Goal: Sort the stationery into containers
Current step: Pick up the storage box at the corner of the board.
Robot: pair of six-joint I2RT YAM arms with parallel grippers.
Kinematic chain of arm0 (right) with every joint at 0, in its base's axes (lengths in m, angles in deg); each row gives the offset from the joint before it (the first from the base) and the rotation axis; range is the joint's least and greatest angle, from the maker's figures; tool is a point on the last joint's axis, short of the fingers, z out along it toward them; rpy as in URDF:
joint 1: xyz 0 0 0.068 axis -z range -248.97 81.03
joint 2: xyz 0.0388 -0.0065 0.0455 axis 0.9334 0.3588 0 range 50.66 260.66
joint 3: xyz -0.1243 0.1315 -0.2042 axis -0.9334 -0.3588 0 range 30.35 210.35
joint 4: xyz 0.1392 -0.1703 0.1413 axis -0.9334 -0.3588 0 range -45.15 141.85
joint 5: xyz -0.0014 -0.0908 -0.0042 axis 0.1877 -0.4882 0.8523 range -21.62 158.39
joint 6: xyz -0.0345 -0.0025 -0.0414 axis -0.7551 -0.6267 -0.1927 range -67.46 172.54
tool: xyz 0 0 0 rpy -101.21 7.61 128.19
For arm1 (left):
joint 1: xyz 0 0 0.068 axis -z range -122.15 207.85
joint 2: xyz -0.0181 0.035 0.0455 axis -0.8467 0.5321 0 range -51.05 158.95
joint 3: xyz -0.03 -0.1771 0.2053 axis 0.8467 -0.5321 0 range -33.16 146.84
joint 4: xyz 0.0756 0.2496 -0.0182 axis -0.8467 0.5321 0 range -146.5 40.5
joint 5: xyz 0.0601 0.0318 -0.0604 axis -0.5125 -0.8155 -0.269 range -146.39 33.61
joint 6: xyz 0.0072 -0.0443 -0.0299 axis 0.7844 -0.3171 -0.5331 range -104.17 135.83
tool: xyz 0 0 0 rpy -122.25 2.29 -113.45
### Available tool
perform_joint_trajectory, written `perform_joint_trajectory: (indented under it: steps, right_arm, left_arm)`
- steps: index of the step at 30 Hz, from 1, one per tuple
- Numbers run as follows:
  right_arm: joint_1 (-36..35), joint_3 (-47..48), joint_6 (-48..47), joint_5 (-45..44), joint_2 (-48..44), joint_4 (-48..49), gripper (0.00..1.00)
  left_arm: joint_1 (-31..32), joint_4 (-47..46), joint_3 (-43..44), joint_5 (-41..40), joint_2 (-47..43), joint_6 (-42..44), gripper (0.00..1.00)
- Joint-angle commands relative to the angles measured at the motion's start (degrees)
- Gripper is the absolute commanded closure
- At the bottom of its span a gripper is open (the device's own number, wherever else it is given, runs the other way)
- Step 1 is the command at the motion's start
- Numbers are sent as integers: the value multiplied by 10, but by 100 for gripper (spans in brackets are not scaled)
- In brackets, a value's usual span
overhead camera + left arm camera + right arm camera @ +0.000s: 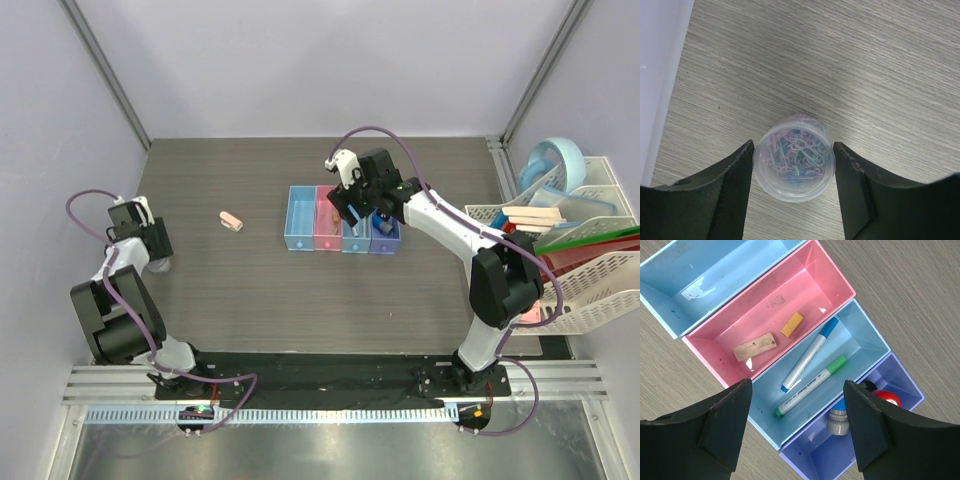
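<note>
A clear round tub of coloured paper clips [794,162] stands on the table at the far left. My left gripper [794,150] has a finger against each side of it; seen from above, that gripper [152,245] is near the left wall. A pink eraser [231,221] lies on the table left of the containers [299,240]. My right gripper [797,385] hovers open over them. The pink bin [805,290] holds a tan block [754,346] and a small yellow piece [792,324]. Two white pens [807,357] lie in the light blue bin [860,335]. A red-capped bottle [886,397] sits in the darker blue bin [840,460].
A white rack basket [590,290] with books and folders stands at the right edge, with a light blue round object [555,165] behind it. The outer light blue bin [715,280] holds nothing. A wall [660,75] runs close to the left of the tub.
</note>
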Motion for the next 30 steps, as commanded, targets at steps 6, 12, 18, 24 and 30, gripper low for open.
perform_joint_trajectory:
  steps: [6,12,18,24,30]
  right_arm:
    - [-1,-3,5,8,-32,13,22]
    - [-1,0,-3,-4,-34,13,22]
    - [1,7,-55,-15,-52,-21,13]
    - [10,-8,-78,-10,-89,-50,3]
    - [36,-33,-66,7,-145,-51,0]
  left_arm:
    - [-4,-16,19,32,16,15,74]
    - [5,0,52,79,14,2,84]
    - [65,29,145,97,28,-16,85]
    - [166,30,231,81,70,-22,86]
    - [278,30,333,101,145,-53,86]
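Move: The left hand already has its fingers shut on the paper-clip storage box. From that hand, the organizer's empty leftmost light-blue compartment is roughly 38 cm to the right and 12 cm ahead, a couple of centimetres lower. The pink item lies about 20 cm right and 11 cm ahead, and the pink compartment some 8 cm farther right than the blue one. From the right hand, the light-blue compartment is about 14 cm left, 4 cm ahead and 12 cm below. To the right and forward in about equal measure, about 15 cm each, and some 10 cm up, the left hand lifts the held storage box, slow at first and then quick, towards the organizer; its wrist swings clockwise and tips outward, about 30 degrees in all. Late on, the right hand draws up, right and a little back from the organizer, its empty fingers spreading wider. ##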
